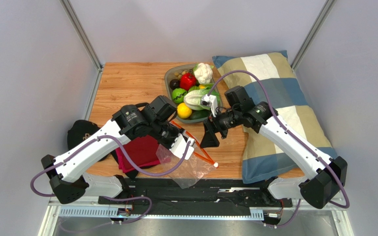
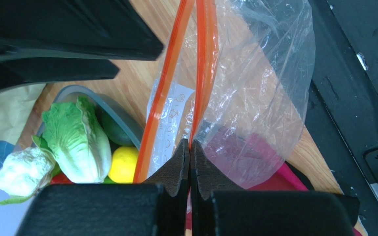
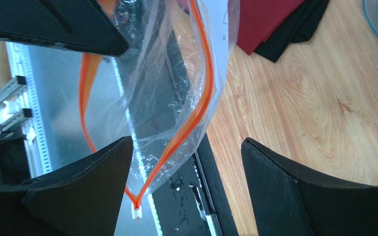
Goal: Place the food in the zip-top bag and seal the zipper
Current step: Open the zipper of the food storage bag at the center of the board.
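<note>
The food lies in the grey tray [image 1: 169, 78]: a white cauliflower [image 1: 204, 73], a green cabbage [image 1: 196, 98] and a yellow fruit [image 1: 184, 111]. The left wrist view shows the cabbage [image 2: 77, 142], cauliflower [image 2: 23, 169] and yellow fruit [image 2: 123, 163] too. The clear zip-top bag [image 1: 188, 167] hangs over the table's near edge. My left gripper [image 1: 186, 147] [image 2: 190, 145] is shut on one side of its orange zipper [image 2: 203, 69]. My right gripper [image 1: 209, 140] [image 3: 186, 141] is open. The mouth's other zipper strip [image 3: 198, 110] and the bag [image 3: 161, 73] pass between its fingers, close to the left one, untouched.
A red pepper [image 1: 188, 81] and round green fruits [image 1: 178, 95] share the tray. A striped pillow [image 1: 275, 98] fills the right side. A red cloth [image 1: 136, 150] and black fabric [image 1: 80, 135] lie at the left. The black rail [image 1: 201, 189] runs along the near edge.
</note>
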`<state>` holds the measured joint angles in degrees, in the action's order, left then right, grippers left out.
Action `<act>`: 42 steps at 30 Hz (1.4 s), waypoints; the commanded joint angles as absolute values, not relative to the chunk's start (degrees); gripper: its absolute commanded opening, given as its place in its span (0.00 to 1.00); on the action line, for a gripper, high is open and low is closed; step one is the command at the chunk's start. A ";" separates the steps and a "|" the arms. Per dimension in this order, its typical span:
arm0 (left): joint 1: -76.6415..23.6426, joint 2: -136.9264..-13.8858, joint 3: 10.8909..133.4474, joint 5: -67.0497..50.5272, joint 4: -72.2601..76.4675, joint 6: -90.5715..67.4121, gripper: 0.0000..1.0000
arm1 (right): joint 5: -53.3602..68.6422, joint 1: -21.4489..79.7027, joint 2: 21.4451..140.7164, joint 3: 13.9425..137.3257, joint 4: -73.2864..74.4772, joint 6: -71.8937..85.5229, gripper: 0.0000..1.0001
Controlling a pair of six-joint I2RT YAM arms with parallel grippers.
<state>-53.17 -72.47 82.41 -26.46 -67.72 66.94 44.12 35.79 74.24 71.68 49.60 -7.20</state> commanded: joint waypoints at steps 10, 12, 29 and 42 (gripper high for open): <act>-53.79 -68.12 81.30 -31.20 -61.70 65.92 0.00 | 33.39 40.43 74.53 68.73 45.35 -6.77 0.73; -54.05 -67.33 80.43 -31.29 -60.74 65.92 0.00 | 35.58 40.43 74.88 68.56 45.35 -6.07 0.73; -54.67 -56.78 64.61 -29.01 -50.22 65.32 0.16 | 35.51 24.53 65.07 65.94 56.86 -7.03 0.00; -39.65 -77.46 85.10 -28.31 -36.81 20.22 0.73 | 15.50 13.10 52.21 59.59 54.05 6.23 0.00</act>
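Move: The left hand still pinches one zip lip of the bag. The free lip, on the label side, hangs just below the right hand's open fingers, about 3 cm down and 1 cm left; from the left hand it is some 6 cm right and 4 cm down. From the right hand, the food basket is about 21 cm ahead and 4 cm left, the striped pillow 13 cm ahead and 32 cm right, both roughly 19 cm lower. Right hand dips 3 cm, pinches the free lip, then draws it about 14 cm right as the left releases. ##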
